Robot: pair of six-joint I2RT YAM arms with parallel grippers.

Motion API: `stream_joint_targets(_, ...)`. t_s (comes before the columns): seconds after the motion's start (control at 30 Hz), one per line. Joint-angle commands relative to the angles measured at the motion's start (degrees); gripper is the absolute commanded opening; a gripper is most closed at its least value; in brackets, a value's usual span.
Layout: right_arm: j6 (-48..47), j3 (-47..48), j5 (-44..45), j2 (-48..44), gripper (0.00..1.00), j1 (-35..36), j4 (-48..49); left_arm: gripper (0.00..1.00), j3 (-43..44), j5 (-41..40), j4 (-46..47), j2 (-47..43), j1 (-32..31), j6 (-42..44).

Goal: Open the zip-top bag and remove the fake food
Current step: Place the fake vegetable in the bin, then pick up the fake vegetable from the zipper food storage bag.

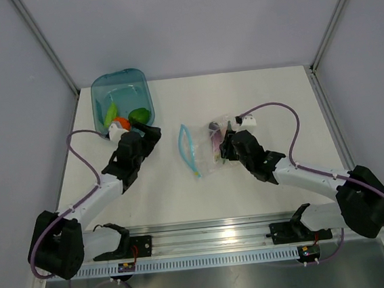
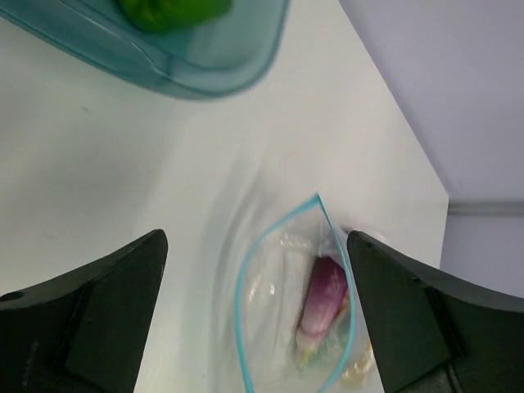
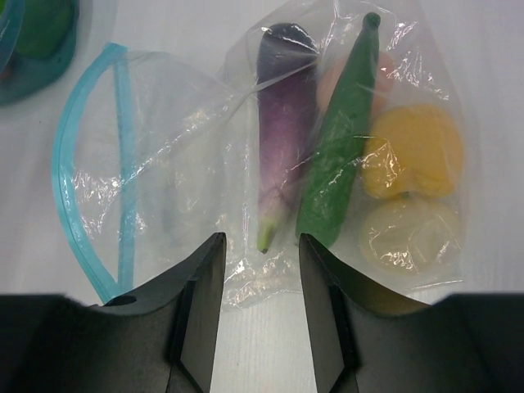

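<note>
The zip-top bag lies flat mid-table, its blue-teal zip strip gaping open toward the left. Inside it are fake food pieces: a purple eggplant, a green pod, a yellow bell pepper and a white egg. My right gripper sits over the bag's right side, jaws open, and the bag's crinkled edge lies loose between them. My left gripper hangs wide open and empty left of the bag, and the bag's mouth and the eggplant show between its fingers.
A teal translucent tub stands at the back left, holding a green pepper, a green pod and an orange tomato. The left arm is right beside it. Metal posts frame the table's edges.
</note>
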Motion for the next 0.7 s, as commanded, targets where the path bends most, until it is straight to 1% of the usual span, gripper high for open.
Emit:
stream_joint_targets(0.0,-1.07,-0.38,3.18,-2.19,0.48,0.37,0.46,0.91,-4.17,2.81,10.25,-1.02,-5.14,1.75)
stream_joint_targets(0.03,-1.07,-0.29,3.18,-1.93,0.48,0.19,0.37,0.89,-4.89,3.69,11.84,-0.49,-7.16,1.66)
stream_joint_targets(0.1,-0.9,-0.12,3.35,-1.58,0.47,0.19,0.11,0.84,-6.04,5.09,15.19,0.91,-8.75,1.66)
stream_joint_targets(0.13,-0.81,0.06,3.27,-1.49,0.48,0.19,-0.07,0.81,-6.13,6.32,16.16,1.96,-8.85,1.75)
stream_joint_targets(0.17,-0.81,0.06,3.35,-1.58,0.48,0.19,-0.42,0.8,-5.78,8.59,16.69,4.41,-8.85,2.01)
stream_joint_targets(0.2,-0.81,0.06,3.53,-1.66,0.47,0.19,-0.51,0.77,-5.25,9.4,16.78,5.48,-8.85,2.45)
stream_joint_targets(0.23,-0.63,-0.03,3.53,-1.93,0.47,0.1,-0.42,0.72,-4.64,10.36,17.22,6.45,-9.02,2.8)
stream_joint_targets(0.37,-0.72,-0.64,3.79,-2.9,0.47,0.1,-0.42,0.65,-4.64,12.39,20.64,8.65,-9.03,3.51)
stream_joint_targets(0.67,-0.63,-1.08,4.5,-4.13,0.48,0.02,-0.95,0.63,-1.82,16.96,19.51,12.43,-9.03,4.56)
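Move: The eggplant, still in the clear bag, lies about 26 cm to the right of the empty left hand, nearly level with it fore and aft and some 13 cm below. The bag's blue-rimmed mouth is nearer, roughly 13 cm right and 3 cm back; the zucchini lies about 5 cm beyond the eggplant to the right. The bin's middle is some 22 cm ahead and 18 cm left. From the right hand the eggplant is about 6 cm ahead, 4 cm left and 10 cm down. The left hand swings away from the bin towards the bag's open mouth, going some 10 cm to the right and drawing back about 3 cm early on, with most of a 5 cm drop coming in the middle of the swing. Meanwhile the wrist turns clockwise a little over 20 degrees, so the fingers point more towards the eggplant, and they narrow from almost wide open to about two thirds, holding nothing and stopping short of the blue rim with no contact to be seen. ##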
